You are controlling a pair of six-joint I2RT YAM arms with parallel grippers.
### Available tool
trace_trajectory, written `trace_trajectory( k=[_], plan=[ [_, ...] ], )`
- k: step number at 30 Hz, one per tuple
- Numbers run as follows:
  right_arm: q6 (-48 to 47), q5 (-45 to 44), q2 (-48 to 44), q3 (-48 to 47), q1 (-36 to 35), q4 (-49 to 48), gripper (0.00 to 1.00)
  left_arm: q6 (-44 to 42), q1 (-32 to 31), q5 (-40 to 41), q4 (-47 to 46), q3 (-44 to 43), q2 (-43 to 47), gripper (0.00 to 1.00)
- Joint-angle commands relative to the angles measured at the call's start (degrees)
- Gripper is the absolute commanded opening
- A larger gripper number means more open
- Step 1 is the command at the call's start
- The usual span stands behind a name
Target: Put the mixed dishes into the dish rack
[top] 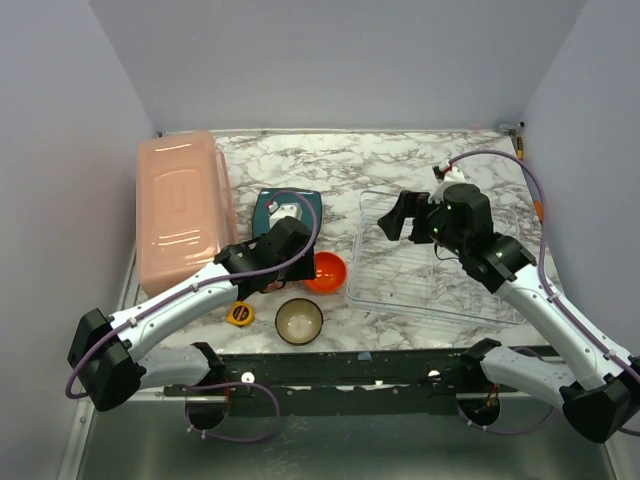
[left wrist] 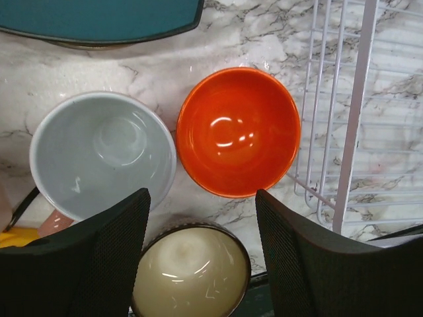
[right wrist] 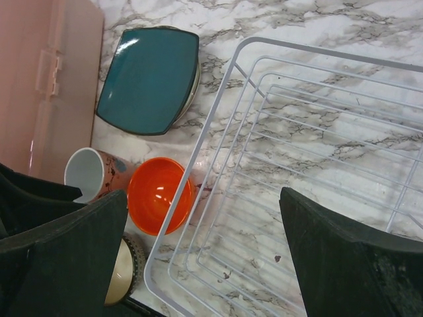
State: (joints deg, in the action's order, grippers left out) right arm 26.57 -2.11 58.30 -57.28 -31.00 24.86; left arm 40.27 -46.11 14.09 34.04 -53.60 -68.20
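My left gripper [left wrist: 201,251] stands open well above the table, behind the dark brown bowl with cream inside [left wrist: 192,274]. Near it sit the glossy orange bowl [left wrist: 238,132] and the pinkish-tan mug [left wrist: 102,155], seen from above. The teal plate [left wrist: 99,20] lies farther back. From above, the left arm covers the mug and part of the plate [top: 300,205]. My right gripper [right wrist: 205,264] hangs open and empty over the left part of the dish rack [right wrist: 297,165], a white wire frame with open sides.
A long salmon-pink tub [top: 185,205] fills the left side of the marble table. A small yellow tape measure [top: 240,314] lies near the front edge, left of the brown bowl [top: 299,320]. The orange bowl [top: 328,272] touches the rack's left edge.
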Motion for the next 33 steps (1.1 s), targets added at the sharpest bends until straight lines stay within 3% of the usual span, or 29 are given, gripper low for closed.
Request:
trace_trajectory(
  k=[1, 13, 19, 28, 33],
  plan=[
    [-0.81, 1.57, -2.18, 2.36, 0.15, -1.99, 1.0, 4.09, -3.19, 6.1, 2.59, 1.37, 1.82, 0.66],
    [-1.68, 0.88, -3.91, 4.5, 0.12, -1.54, 1.0, -2.99, -3.46, 11.71, 4.78, -1.71, -7.29, 0.54],
    [-2.24, 0.26, -4.12, 4.58, 0.12, -0.6, 1.0, -5.36, -3.57, 11.05, 4.57, -2.56, -10.82, 0.36],
    [-2.09, -0.1, -4.03, 4.76, 0.15, -0.52, 1.0, -7.64, -3.55, 10.12, 6.16, -4.47, -12.88, 0.0],
    [-2.11, 0.14, -3.65, 4.83, 0.19, -0.17, 1.0, -10.72, -3.57, 13.81, 11.71, -9.6, -9.98, 0.0]
  ],
)
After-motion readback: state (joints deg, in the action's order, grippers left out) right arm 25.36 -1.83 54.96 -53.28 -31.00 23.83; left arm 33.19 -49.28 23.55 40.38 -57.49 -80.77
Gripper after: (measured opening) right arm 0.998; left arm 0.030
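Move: Just off the left hand's left side stands the mug, its middle some 5 cm left, about 1 cm ahead and 8 cm below. The orange bowl lies level with the hand, about 6 cm to its right and 10 cm down, with the beige bowl roughly 11 cm straight back. The green plate sits some 14 cm ahead and 3 cm left. From the right hand the mug is about 29 cm left and 4 cm back. Sinking about 5 cm onto the near-side wall of the mug that faces the orange bowl, the left hand first eases back a little, then comes down and slightly left. It rolls some 20 degrees, left side rising, while the part-open fingers close almost shut and pinch the mug's right rim, one finger inside and one outside. ##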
